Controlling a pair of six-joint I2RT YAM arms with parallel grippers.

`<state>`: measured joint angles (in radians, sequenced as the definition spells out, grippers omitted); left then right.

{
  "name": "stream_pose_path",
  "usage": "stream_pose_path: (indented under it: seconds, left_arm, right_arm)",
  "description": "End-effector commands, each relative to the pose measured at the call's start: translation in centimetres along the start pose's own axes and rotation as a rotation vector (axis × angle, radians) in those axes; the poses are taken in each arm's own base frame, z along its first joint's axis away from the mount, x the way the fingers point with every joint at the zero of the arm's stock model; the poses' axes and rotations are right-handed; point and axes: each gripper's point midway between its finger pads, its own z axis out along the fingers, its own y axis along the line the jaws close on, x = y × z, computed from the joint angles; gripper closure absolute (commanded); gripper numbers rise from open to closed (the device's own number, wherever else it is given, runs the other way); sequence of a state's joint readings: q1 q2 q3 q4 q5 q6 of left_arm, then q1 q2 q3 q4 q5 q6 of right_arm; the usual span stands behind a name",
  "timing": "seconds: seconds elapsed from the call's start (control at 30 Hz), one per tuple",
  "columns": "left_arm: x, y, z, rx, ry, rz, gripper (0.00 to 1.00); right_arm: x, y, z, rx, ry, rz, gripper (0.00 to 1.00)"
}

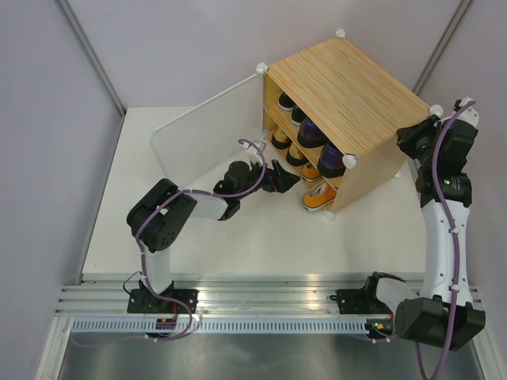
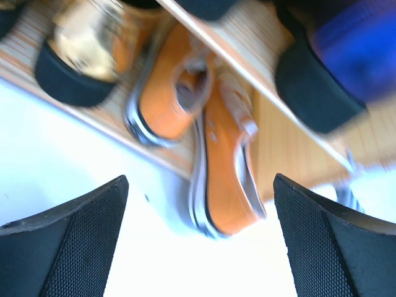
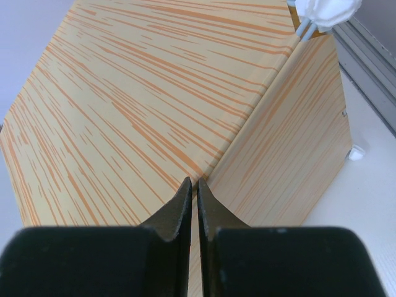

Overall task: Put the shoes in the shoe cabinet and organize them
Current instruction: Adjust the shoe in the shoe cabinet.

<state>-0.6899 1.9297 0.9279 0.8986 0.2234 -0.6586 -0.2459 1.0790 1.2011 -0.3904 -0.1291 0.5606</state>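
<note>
The shoe cabinet (image 1: 348, 87) stands at the back right with its white door (image 1: 206, 138) swung open to the left. Black sneakers (image 1: 287, 102) and purple loafers (image 1: 318, 136) sit on the upper level. Gold pumps (image 1: 281, 142) and one orange sneaker (image 1: 310, 170) sit below. The other orange sneaker (image 1: 318, 198) pokes out of the opening onto the table. My left gripper (image 1: 290, 179) is open just in front of that orange sneaker (image 2: 226, 167), with nothing between its fingers (image 2: 68, 247). My right gripper (image 3: 193, 189) is shut at the cabinet's right upper edge (image 3: 247, 130).
The open door panel stands close behind the left forearm (image 1: 226, 198). A white corner knob (image 3: 325, 12) marks the cabinet's far corner. The white tabletop (image 1: 238, 245) lies in front of the cabinet, and a metal rail (image 1: 261, 297) runs along the near edge.
</note>
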Motion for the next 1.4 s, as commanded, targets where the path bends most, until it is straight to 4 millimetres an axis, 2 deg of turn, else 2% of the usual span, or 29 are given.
stream_pose_path:
  seconds: [0.0,0.03,0.07,0.2,0.3,0.33,0.37,0.4,0.47,0.5,0.67,0.7,0.77,0.83,0.97,1.17,1.27,1.33,1.37]
  left_arm:
    - [0.1,-4.3,-2.7,0.209,0.044,0.129,0.0]
    - [0.7,-4.5,-3.2,0.234,0.069,0.157,0.0]
    - [2.3,-4.8,-4.1,0.272,0.13,0.16,0.07]
    - [5.3,-5.3,-6.0,0.334,0.245,0.214,0.24]
    - [7.2,-6.5,-6.7,0.392,0.296,0.259,0.24]
    - [8.0,-6.3,-6.6,0.39,0.319,0.278,0.22]
    - [8.8,-6.9,-6.3,0.394,0.333,0.296,0.21]
    - [8.7,-7.3,-5.7,0.391,0.328,0.322,0.18]
    - [9.9,-6.7,-4.9,0.357,0.359,0.397,0.15]
    - [9.3,-7.2,-3.5,0.328,0.335,0.441,0.15]
    - [10.0,-5.6,-0.4,0.216,0.396,0.561,0.16]
    - [10.7,-4.8,-0.1,0.197,0.418,0.567,0.19]
    - [10.6,-4.8,0.5,0.197,0.425,0.571,0.21]
    - [11.5,-4.0,0.6,0.178,0.456,0.564,0.26]
    - [12.2,-3.3,0.3,0.164,0.477,0.557,0.31]
    - [12.5,-3.7,0.3,0.19,0.477,0.553,0.34]
    - [12.1,-3.0,-1.0,0.142,0.47,0.567,0.35]
    - [11.9,-2.5,-1.8,0.112,0.465,0.578,0.39]
    - [11.4,-2.2,-2.6,0.092,0.451,0.574,0.44]
  right_arm:
    - [2.0,1.1,-0.5,-0.06,0.068,-0.001,0.91]
    - [2.0,1.1,-0.6,-0.06,0.067,-0.004,0.91]
    - [2.0,1.1,-0.7,-0.064,0.066,-0.006,0.91]
    - [2.0,1.4,-0.9,-0.074,0.068,-0.004,0.91]
    - [2.1,1.3,-0.9,-0.073,0.07,-0.003,0.9]
    - [2.1,1.3,-0.9,-0.073,0.07,-0.005,0.9]
    - [2.0,1.3,-1.0,-0.074,0.069,-0.005,0.9]
    - [2.0,1.3,-1.0,-0.075,0.068,-0.007,0.9]
    - [1.9,1.4,-1.0,-0.076,0.065,-0.01,0.9]
    - [2.0,1.3,-1.0,-0.073,0.067,-0.01,0.9]
    - [1.9,1.3,-1.1,-0.069,0.062,-0.016,0.9]
    - [1.8,1.3,-1.1,-0.07,0.061,-0.016,0.9]
    - [1.8,1.2,-1.0,-0.067,0.06,-0.016,0.89]
    - [1.7,1.2,-1.0,-0.064,0.059,-0.019,0.9]
    - [1.7,1.1,-0.9,-0.058,0.057,-0.018,0.89]
    - [1.8,0.9,-0.7,-0.052,0.061,-0.021,0.9]
    - [1.7,1.0,-0.8,-0.054,0.057,-0.023,0.9]
    - [1.7,1.0,-0.7,-0.054,0.057,-0.02,0.9]
    - [1.7,0.9,-0.7,-0.052,0.058,-0.022,0.89]
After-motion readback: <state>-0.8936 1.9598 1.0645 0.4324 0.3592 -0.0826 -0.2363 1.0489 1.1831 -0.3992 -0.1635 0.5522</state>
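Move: The near orange shoe lies about 12 cm to the left hand's right, 3 cm back and 8 cm below, its heel jutting from the cabinet. Its orange mate is some 12 cm right and 5 cm ahead of the hand on the same low shelf; the nearest gold shoe is 5 cm right and 9 cm ahead, also low. The purple shoe above sits 13 cm right, 1 cm ahead, 8 cm up. From the right hand, the near orange shoe lies 12 cm left, 2 cm back, 29 cm below. With empty fingers wide open, the left hand draws back about 12 cm along the cabinet's open front, sinking as it goes, then swings right and some 3 cm forward again to the jutting heel of the near orange shoe. The wrist turns about 30 degrees clockwise and tips the fingers down while they close part-way; after a short pause the hand sinks further and eases a little left, ending low just outside the heel, some 7 cm below its start. ##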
